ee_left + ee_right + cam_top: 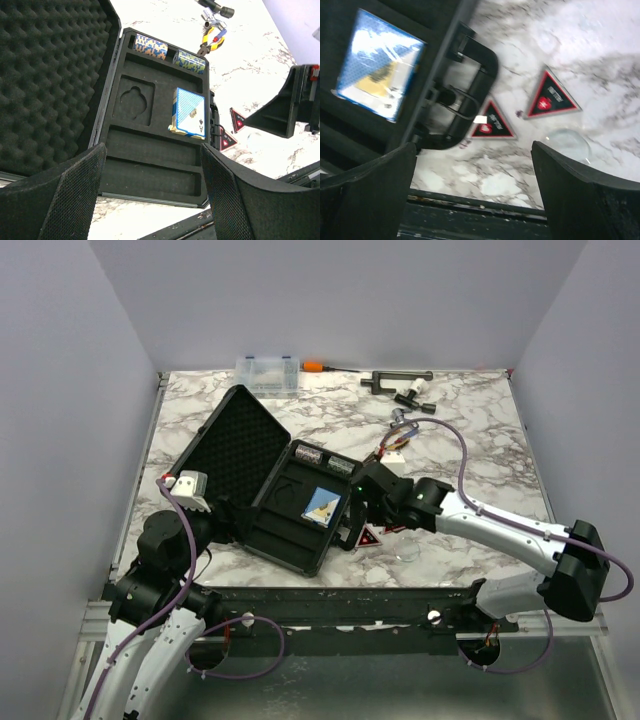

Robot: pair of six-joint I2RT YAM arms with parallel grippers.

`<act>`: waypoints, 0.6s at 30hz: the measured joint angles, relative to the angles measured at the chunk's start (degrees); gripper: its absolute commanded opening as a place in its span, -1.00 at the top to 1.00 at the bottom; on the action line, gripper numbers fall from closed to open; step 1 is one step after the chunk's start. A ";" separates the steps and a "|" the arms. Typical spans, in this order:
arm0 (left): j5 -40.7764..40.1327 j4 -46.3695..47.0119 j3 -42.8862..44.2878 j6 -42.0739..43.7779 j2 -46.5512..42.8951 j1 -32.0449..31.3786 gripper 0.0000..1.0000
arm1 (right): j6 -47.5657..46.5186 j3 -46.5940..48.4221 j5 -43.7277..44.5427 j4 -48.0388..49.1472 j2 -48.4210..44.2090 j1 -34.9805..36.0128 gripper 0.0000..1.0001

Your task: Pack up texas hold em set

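The black briefcase lies open, its foam lid [235, 440] [45, 75] to the left and its moulded tray [290, 530] [150, 170] to the right. A blue-faced card deck [322, 505] [188, 112] [377, 72] rests in the tray. Two rows of chips [150, 47] fill the far slots. On the marble beside the handle [470, 85] lie two red-black triangles [227, 141] [492, 122] and a clear disc [567, 145]. My left gripper [152, 165] hangs open over the tray's near edge. Over the table next to the handle, my right gripper [355, 518] [472, 150] is open and empty.
A clear compartment box [267, 373], an orange-handled screwdriver [320, 367] and a black T-shaped tool [395, 380] lie along the back. Pliers [400, 440] [212, 40] sit off the tray's far right corner. The table's front edge [470, 205] runs just below my right fingers.
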 measured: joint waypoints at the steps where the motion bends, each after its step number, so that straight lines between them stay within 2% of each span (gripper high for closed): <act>1: 0.00 0.00 0.00 0.02 -0.02 0.00 -0.53 | 1.07 -1.18 0.42 -1.03 -0.90 0.00 -1.00; 10: 0.02 0.00 0.00 0.20 -0.04 0.00 -0.53 | 9.03 -9.64 3.04 -6.86 -3.30 -0.02 -1.00; 18: 0.04 0.00 0.00 0.20 -0.04 0.00 -0.53 | 10.43 -11.91 2.95 -6.32 -2.49 -0.02 -1.00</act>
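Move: The clear disc, apparently the right hand's goal, lies on the table about 7 cm back, 11 cm to its right and 11 cm below. Also on the table, the handle-side ALL IN triangle is some 4 cm back and 1 cm right of that hand, the outer ALL IN triangle about level ahead and 7 cm right; the case handle is 2 cm back, 3 cm left. From the left hand the disc is roughly 36 cm right, 3 cm back, 21 cm below. Rightward, down and back towards the clear disc, the right hand swings away from the open case, some 6 cm each to the right and down and 4 cm back. The sideways travel dies out first, leaving a slow sinking. Fingers stay wide open and empty, tipping more steeply down while the wrist turns about 10 degrees clockwise. ##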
